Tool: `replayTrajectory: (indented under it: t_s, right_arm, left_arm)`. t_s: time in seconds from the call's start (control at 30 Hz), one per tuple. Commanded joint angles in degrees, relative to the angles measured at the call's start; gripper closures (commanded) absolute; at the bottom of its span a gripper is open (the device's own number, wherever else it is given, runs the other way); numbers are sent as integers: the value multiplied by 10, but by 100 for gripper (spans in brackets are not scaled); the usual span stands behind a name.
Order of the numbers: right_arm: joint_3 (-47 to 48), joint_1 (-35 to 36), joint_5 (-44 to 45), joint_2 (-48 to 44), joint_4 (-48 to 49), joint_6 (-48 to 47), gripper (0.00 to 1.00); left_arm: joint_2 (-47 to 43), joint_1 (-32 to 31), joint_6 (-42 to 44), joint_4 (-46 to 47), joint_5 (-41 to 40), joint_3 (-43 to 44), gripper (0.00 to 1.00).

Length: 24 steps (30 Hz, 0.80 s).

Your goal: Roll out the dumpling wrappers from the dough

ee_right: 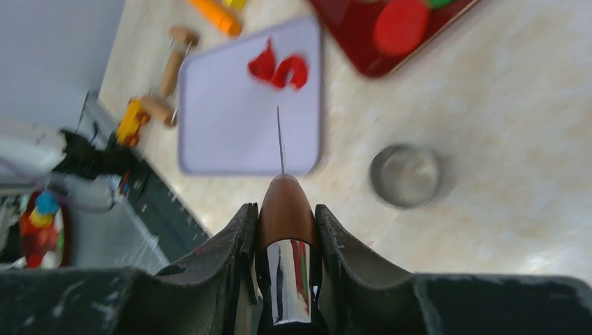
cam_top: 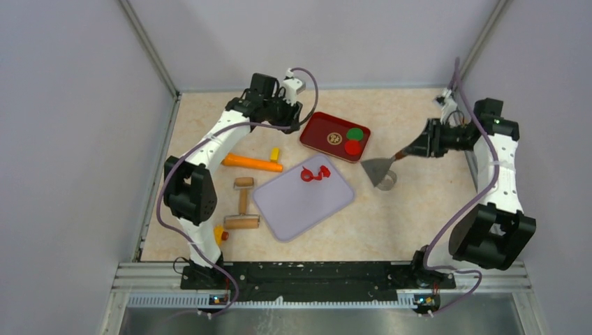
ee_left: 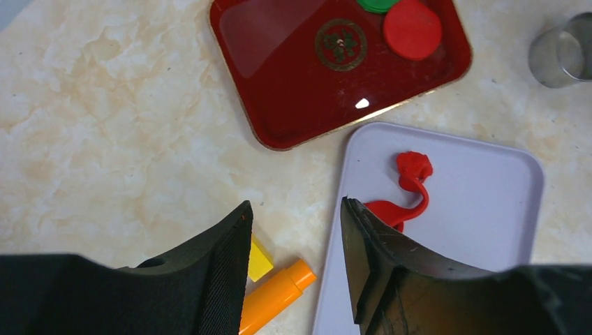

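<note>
A round red dumpling wrapper [cam_top: 353, 147] lies in the dark red tray [cam_top: 322, 130] beside a green disc [cam_top: 357, 134]; it also shows in the left wrist view [ee_left: 412, 28] and the right wrist view [ee_right: 400, 26]. Ragged curly red dough [cam_top: 314, 174] lies at the far end of the lilac board [cam_top: 304, 199], as the left wrist view [ee_left: 412, 181] also shows. My left gripper [cam_top: 292, 117] is open and empty, hovering left of the tray [ee_left: 297, 213]. My right gripper [cam_top: 421, 147] is shut on the brown handle of a metal scraper [cam_top: 378, 169], held above the table right of the board [ee_right: 285, 209].
A metal ring cutter [cam_top: 387, 183] stands on the table below the scraper blade. A wooden rolling pin [cam_top: 242, 206], an orange stick [cam_top: 251, 162] and a yellow block [cam_top: 275, 153] lie left of the board. Grey walls enclose the table on three sides.
</note>
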Motion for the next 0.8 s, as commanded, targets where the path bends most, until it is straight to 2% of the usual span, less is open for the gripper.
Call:
replayTrajectory:
  t_s: [0.0, 0.17, 0.27, 0.33, 0.47, 0.6, 0.7, 0.77]
  right_arm:
    - [-78, 3, -38, -14, -193, -197, 100]
    - [-111, 4, -1, 10, -172, -213, 100]
    - [-121, 4, -8, 52, -209, -287, 100]
    - [-144, 4, -5, 67, -195, -306, 99]
    - [-171, 3, 13, 94, -132, -292, 98]
    - [-202, 3, 64, 109, -56, -240, 96]
    - [-220, 2, 122, 115, -32, -234, 89]
    - [-237, 2, 154, 110, -6, -227, 75]
  left_arm:
    - [-47, -1, 19, 13, 51, -35, 47]
    - [-75, 0, 38, -3, 64, -59, 46]
    - [-100, 1, 40, -3, 55, -73, 46]
    - [-115, 1, 41, -5, 51, -82, 45]
    - [-147, 3, 43, -6, 45, -108, 45]
    - [-182, 7, 36, -3, 49, -142, 45]
    - [-207, 10, 35, 0, 52, -176, 45]
    - [-218, 12, 39, -5, 49, -184, 45]
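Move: The right hand holds the spatula in the air. The clear table where it is being taken lies about 12 cm back from this hand, 3 cm to its left and 23 cm below. The metal ring is some 3 cm back and 7 cm left; the lavender tray's middle is about 8 cm back and 32 cm left, both well below. From the left hand, that clear spot is roughly 25 cm back and 35 cm right, 19 cm below. Back and down at first, then almost straight down, the right hand carries the spatula towards the clear table nearer the base than the metal ring, sinking about 15 cm in all. Its fingers keep their grip on the handle and tip some 25 degrees farther down, with a slight counter-clockwise turn. The empty left hand draws back about 8 cm, staying above the table. ##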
